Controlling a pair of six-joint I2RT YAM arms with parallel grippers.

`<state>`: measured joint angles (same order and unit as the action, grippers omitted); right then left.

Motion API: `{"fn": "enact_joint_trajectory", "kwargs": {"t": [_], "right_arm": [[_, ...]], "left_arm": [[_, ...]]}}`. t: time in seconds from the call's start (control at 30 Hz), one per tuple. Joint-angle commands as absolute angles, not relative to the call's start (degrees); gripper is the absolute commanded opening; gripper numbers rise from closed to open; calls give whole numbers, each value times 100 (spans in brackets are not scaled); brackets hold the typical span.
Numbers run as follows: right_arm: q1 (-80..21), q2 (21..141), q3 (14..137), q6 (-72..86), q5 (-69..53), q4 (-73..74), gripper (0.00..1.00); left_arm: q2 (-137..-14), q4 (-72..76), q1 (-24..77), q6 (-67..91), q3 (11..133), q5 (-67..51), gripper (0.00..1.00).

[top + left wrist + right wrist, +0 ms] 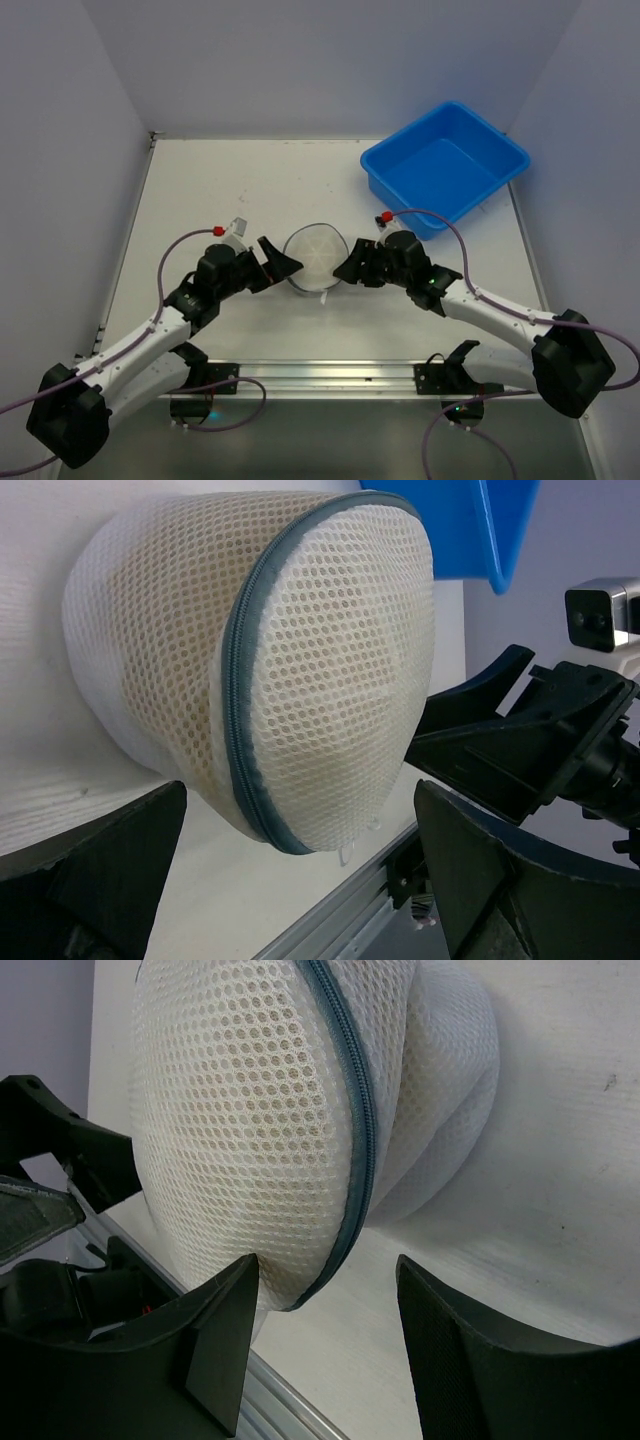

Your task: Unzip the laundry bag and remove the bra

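The laundry bag [315,253] is a round white mesh pouch sitting face up at the table's middle. Its dark bluish zipper [232,680] runs shut around the rim. A beige tint showing through the mesh [165,695] is the bra inside, its shape unclear. My left gripper [282,256] stands open at the bag's left, and in the left wrist view the bag fills the space ahead of the wide jaws [300,792]. My right gripper [352,259] is open at the bag's right. In the right wrist view its left fingertip [245,1270] rests against the mesh, while the other finger is apart.
A blue plastic tub [445,165] sits at the back right of the white table [230,190]. A metal rail [320,372] runs along the near edge in front of the bag. A small clear loop [347,855] hangs from the bag's lower edge.
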<state>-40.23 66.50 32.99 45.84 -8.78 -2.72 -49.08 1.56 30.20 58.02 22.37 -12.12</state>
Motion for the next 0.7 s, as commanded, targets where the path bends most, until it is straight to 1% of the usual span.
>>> {"fn": "enact_joint_trajectory", "kwargs": {"t": [0.0, 0.07, 0.23, 0.27, 0.37, 0.4, 0.43, 0.47, 0.53, 0.57, 0.63, 0.67], "right_arm": [[-4061, 6680, 3533, 4658, -932, -580, 59], [-4061, 6680, 3542, 4667, -914, -589, 59], [-4078, 6688, 3559, 4667, -905, -580, 59], [-4078, 6697, 3551, 4658, -905, -580, 59], [-4104, 6653, 3551, 4649, -897, -563, 59], [-4113, 6601, 3542, 4606, -870, -536, 59], [-4131, 6601, 3542, 4579, -835, -519, 59], [-4157, 6514, 3533, 4544, -791, -492, 59], [-4210, 6425, 3533, 4396, -643, -405, 59], [-4227, 6320, 3525, 4360, -589, -352, 59], [-4297, 6206, 3516, 4281, -449, -220, 59], [-4333, 6092, 3498, 4272, -387, -168, 59]], "left_arm": [[-4992, 614, 3251, 6205, 2233, -765, 99], [-5106, 781, 3401, 6389, 2092, -721, 98], [-5580, 1292, 3858, 6601, 2056, -484, 90], [-5651, 1301, 3911, 6601, 2126, -440, 86], [-5818, 1353, 4060, 6609, 2241, -299, 78], [-5827, 1380, 4095, 6635, 2259, -247, 70], [-5836, 1397, 4104, 6636, 2267, -229, 66], [-5827, 1397, 4113, 6653, 2285, -211, 55], [-5801, 1398, 4122, 6645, 2329, -158, 41], [-5792, 1397, 4131, 6636, 2338, -132, 27], [-5783, 1380, 4140, 6627, 2347, -79, 16], [-5783, 1380, 4131, 6627, 2347, -79, 8]]}}
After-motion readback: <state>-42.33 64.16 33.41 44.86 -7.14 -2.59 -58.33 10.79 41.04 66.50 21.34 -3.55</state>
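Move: The zip edge at the near-left of the laundry bag is about 4 cm to the right of my left hand, 1 cm back and 2 cm lower. The bag's middle is some 7 cm right, 3 cm ahead and 5 cm below; a white tag hangs about 8 cm right, 3 cm back and 5 cm down. The blue box is roughly 36 cm right, 25 cm ahead and 8 cm lower. From my right hand, that zip edge is about 10 cm left, 1 cm back and 1 cm down. With my left fingers wide open on either side of the bag's near-left rim, I bring the hand about 4 cm right and nearly 3 cm down to the zip edge, then close until the tips pinch it, rising about 1 cm as they shut. My right hand stays at the bag's right side, its half-open gap unchanged, and only lifts some 1.5 cm towards the end. ##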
